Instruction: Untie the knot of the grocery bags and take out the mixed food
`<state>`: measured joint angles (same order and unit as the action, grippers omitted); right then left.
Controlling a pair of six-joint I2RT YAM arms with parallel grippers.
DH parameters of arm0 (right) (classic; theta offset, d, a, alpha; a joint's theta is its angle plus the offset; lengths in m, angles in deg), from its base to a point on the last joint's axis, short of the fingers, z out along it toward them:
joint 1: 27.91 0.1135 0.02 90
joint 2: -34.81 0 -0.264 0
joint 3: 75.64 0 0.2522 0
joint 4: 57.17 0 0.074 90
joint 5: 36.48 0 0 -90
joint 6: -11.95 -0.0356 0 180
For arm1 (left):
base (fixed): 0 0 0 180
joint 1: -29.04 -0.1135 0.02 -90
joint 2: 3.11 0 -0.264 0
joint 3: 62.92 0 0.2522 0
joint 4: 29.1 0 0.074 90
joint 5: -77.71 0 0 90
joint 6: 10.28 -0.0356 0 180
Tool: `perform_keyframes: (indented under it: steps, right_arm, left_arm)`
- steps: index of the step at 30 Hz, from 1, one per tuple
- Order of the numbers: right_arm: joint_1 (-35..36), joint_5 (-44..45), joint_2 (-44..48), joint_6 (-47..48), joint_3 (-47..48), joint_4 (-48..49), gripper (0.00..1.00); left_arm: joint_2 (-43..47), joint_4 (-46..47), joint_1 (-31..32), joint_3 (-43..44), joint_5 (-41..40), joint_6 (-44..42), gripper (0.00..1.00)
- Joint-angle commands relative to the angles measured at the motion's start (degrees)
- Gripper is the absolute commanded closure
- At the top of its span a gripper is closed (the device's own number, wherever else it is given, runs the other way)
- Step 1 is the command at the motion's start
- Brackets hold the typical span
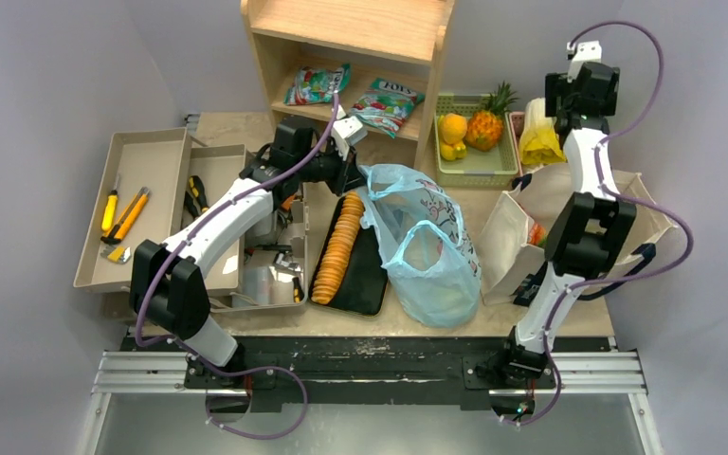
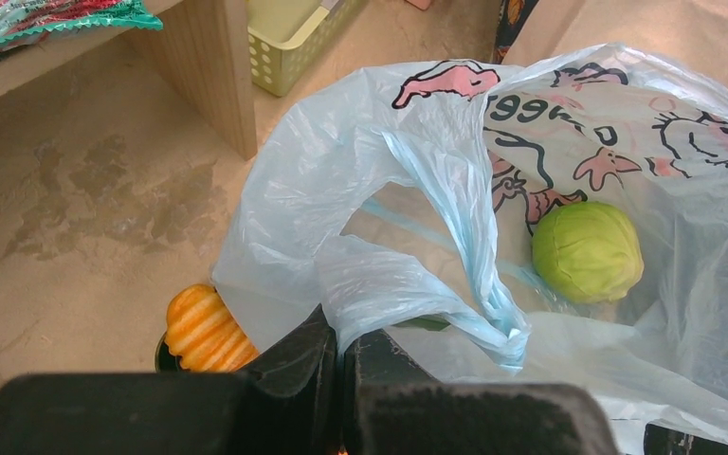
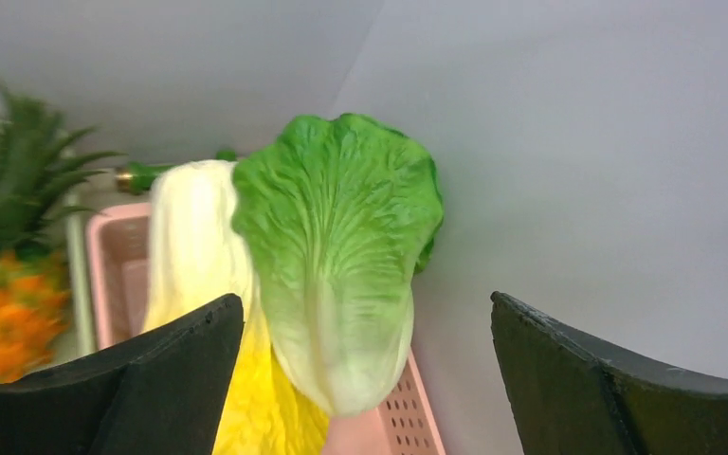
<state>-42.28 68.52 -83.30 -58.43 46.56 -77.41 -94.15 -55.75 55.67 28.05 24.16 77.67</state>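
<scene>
The light-blue plastic grocery bag (image 1: 427,248) lies mid-table, its mouth loose. My left gripper (image 1: 354,172) is at the bag's back left corner. In the left wrist view this gripper (image 2: 349,353) is shut on a fold of the blue plastic (image 2: 379,284). A round green cabbage (image 2: 588,251) rests inside the bag. The cream canvas tote (image 1: 517,237) stands at the right. My right gripper (image 1: 548,100) is raised at the back right. Its jaws are open around a leafy green cabbage (image 3: 341,246) and touch it on neither side (image 3: 365,301). A pale yellow cabbage (image 3: 199,256) leans beside it in a pink basket (image 3: 408,403).
A green basket (image 1: 479,171) holds a pineapple (image 1: 485,125) and oranges (image 1: 452,128). A black tray with a row of orange crackers (image 1: 336,248) lies left of the blue bag. A wooden shelf (image 1: 360,57) carries snack packets. An open toolbox (image 1: 142,204) sits at the left.
</scene>
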Motion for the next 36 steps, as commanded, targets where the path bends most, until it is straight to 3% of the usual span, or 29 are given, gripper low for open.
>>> perform_keyframes:
  steps: [1,5,10,13,17,24,32,33,34,36]
  right_arm:
    - [0.4,-9.7,11.3,-4.1,-4.8,-2.4,0.01]
    - [0.7,-19.1,16.5,-6.1,-5.7,-10.7,0.01]
    - [1.4,-46.4,24.7,-3.9,-6.8,-27.0,0.06]
    - [6.9,-52.9,30.2,-2.8,-9.9,-31.7,0.06]
    - [16.0,-56.4,35.1,0.9,-14.3,-37.1,0.05]
    - [24.7,-55.9,40.0,5.6,-25.4,-35.5,0.01]
    - [28.6,-45.7,36.6,7.8,-30.0,-28.7,0.03]
    - [28.6,-44.4,36.5,7.2,-30.0,-27.5,0.12]
    - [28.6,-43.1,36.6,6.5,-29.7,-26.8,0.28]
    - [28.7,-40.1,37.1,4.3,-28.5,-25.8,0.73]
  left_arm:
    - [1.5,2.5,-0.3,1.0,1.4,0.7,1.0]
    - [0.9,2.0,-0.1,1.6,1.9,0.5,1.0]
    - [2.3,2.3,1.9,1.9,1.9,-2.3,1.0]
    - [3.1,3.7,3.3,2.9,2.0,-3.1,1.0]
    - [2.8,5.8,4.4,4.9,2.7,-3.2,1.0]
    - [0.1,9.8,4.6,9.1,7.9,-1.4,1.0]
    - [1.2,10.3,4.9,9.5,13.9,-3.2,1.0]
    - [1.5,10.1,5.0,9.4,14.6,-3.6,1.0]
    - [1.6,9.7,5.0,9.6,14.8,-4.0,1.0]
    - [1.8,8.4,5.0,9.8,14.6,-4.9,1.0]
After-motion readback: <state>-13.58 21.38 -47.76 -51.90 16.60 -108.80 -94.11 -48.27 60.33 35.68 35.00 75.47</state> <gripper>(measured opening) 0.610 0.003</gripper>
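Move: Back and to the left of the right hand lies the far rim of the blue bag, about 25 cm back, 38 left and 8 lower. The lettuce just released sits 4 cm ahead and 8 below; the green basket is 24 left, 5 back, and the cream tote some 27 back, 5 left. For the left hand, gripping a corner of the bag, that rim is about 14 cm to its right, with the bread 12 back, 3 left and well below. Swinging up about 8 cm away from the lettuce, the right hand sweeps some 38 cm left and 25 back to the bag's far rim, turning about 75 degrees counter-clockwise, then sinks about 11 cm with fingers tipping down and starts closing its wide-open fingers around the rim. The left hand keeps its pinch and raises the corner about 9 cm, drawing it 5 right and slightly back. ##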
